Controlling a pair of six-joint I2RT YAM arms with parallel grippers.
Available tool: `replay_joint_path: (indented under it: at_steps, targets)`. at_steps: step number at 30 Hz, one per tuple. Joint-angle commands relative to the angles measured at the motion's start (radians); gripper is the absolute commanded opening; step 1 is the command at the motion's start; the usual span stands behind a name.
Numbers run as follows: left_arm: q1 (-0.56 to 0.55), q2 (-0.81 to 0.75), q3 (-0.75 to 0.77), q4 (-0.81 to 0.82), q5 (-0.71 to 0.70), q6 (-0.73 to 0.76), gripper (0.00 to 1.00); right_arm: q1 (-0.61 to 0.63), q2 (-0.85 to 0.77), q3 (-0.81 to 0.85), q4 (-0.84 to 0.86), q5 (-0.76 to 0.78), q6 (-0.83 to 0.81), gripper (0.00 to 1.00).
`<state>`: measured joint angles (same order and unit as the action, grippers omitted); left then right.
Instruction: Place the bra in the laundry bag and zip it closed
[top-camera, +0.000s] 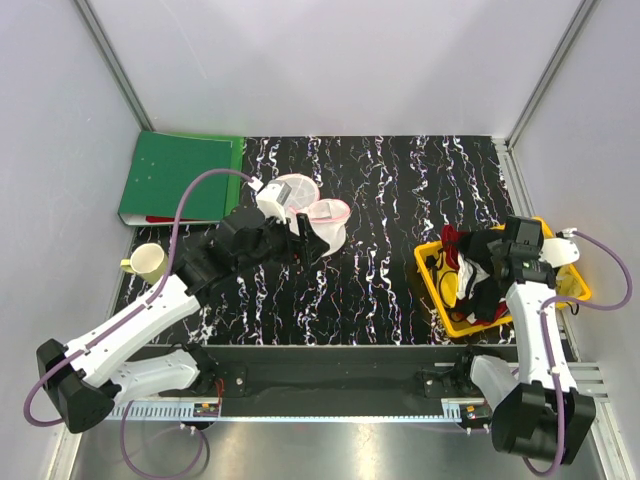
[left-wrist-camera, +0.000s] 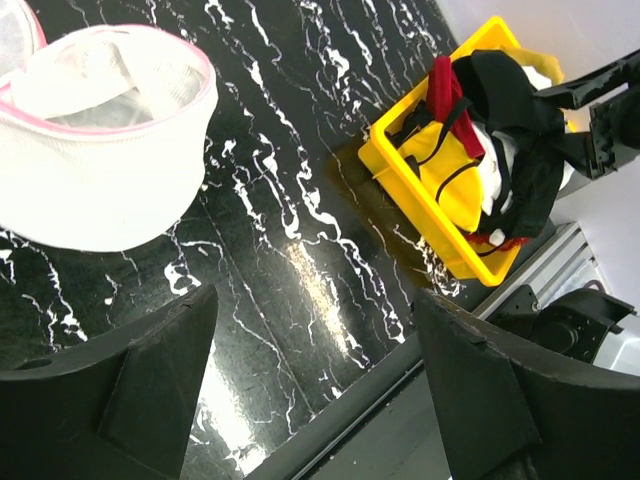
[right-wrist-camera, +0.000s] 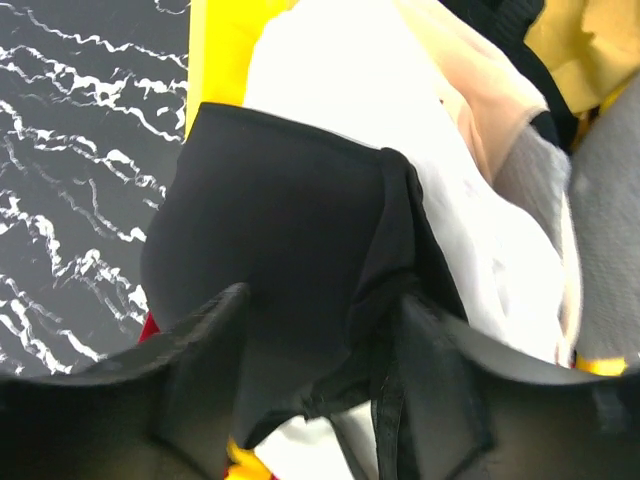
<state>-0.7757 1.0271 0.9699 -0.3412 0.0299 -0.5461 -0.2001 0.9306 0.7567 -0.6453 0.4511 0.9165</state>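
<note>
The black bra lies on top of the clothes in the yellow basket. My right gripper is down on it, its jaws still apart, with the black cup and a bunched strap between them. The bra also shows in the left wrist view, draped over the basket. The white mesh laundry bag with pink rims lies on the dark marbled table at the back left, its mouth open. My left gripper hangs open and empty just beside the laundry bag.
White, red and yellow clothes fill the basket under the bra. A green folder lies at the back left and a pale cup stands near the left edge. Grey walls close in the table on three sides.
</note>
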Motion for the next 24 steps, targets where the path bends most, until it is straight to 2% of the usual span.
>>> replay_joint_path:
  at_steps: [1, 3, 5, 6, 7, 8, 11, 14, 18, 22, 24]
  targets:
    - [-0.004, -0.018, 0.003, 0.015, -0.007, 0.028, 0.83, -0.022, 0.040, -0.039, 0.159, 0.006, -0.041, 0.58]
    - [-0.005, -0.018, 0.010, 0.004, -0.007, 0.032, 0.83, -0.028, 0.060, -0.033, 0.171, 0.012, -0.059, 0.48]
    - [-0.004, -0.021, 0.022, -0.007, -0.010, 0.035, 0.83, -0.030, 0.039, -0.010, 0.164, -0.002, -0.112, 0.23]
    - [-0.004, -0.024, 0.026, -0.019, -0.013, 0.037, 0.83, -0.030, 0.021, 0.001, 0.151, -0.011, -0.132, 0.17]
    - [-0.004, -0.030, 0.029, -0.024, -0.013, 0.038, 0.83, -0.030, -0.002, 0.016, 0.132, -0.017, -0.151, 0.07]
    - [-0.004, -0.033, 0.035, -0.030, -0.013, 0.038, 0.83, -0.030, -0.050, 0.054, 0.081, -0.023, -0.189, 0.02]
    - [-0.004, -0.041, 0.044, -0.036, -0.013, 0.038, 0.83, -0.030, -0.122, 0.160, -0.015, -0.090, -0.284, 0.00]
    - [-0.004, -0.033, 0.061, -0.041, -0.018, 0.032, 0.83, -0.028, -0.121, 0.312, -0.140, -0.163, -0.353, 0.00]
    - [-0.005, -0.021, 0.081, -0.042, -0.019, 0.020, 0.83, -0.028, -0.101, 0.508, -0.220, -0.282, -0.430, 0.00]
    - [-0.002, -0.007, 0.113, -0.053, -0.027, 0.021, 0.84, -0.027, 0.003, 0.763, -0.290, -0.545, -0.498, 0.00]
    - [-0.002, -0.002, 0.125, -0.062, -0.051, 0.023, 0.84, -0.025, 0.031, 0.837, -0.297, -0.632, -0.502, 0.00]
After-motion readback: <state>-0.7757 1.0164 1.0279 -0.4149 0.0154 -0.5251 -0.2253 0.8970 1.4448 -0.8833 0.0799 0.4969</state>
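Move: The black bra lies heaped on the clothes right under the right hand's open fingers, its middle about 3 cm to the left, 1 cm back and 4 cm below, with the yellow basket's middle some 8 cm beneath the hand. The red garment is about 11 cm left and 5 cm ahead. The bag waits roughly 40 cm left and 12 cm farther out. From the left hand the bra is about 41 cm right, 1 cm ahead and 15 cm lower. The right hand dips about 1.5 cm, pinches the black bra, then lifts it some 25 cm, twisting counter-clockwise. ##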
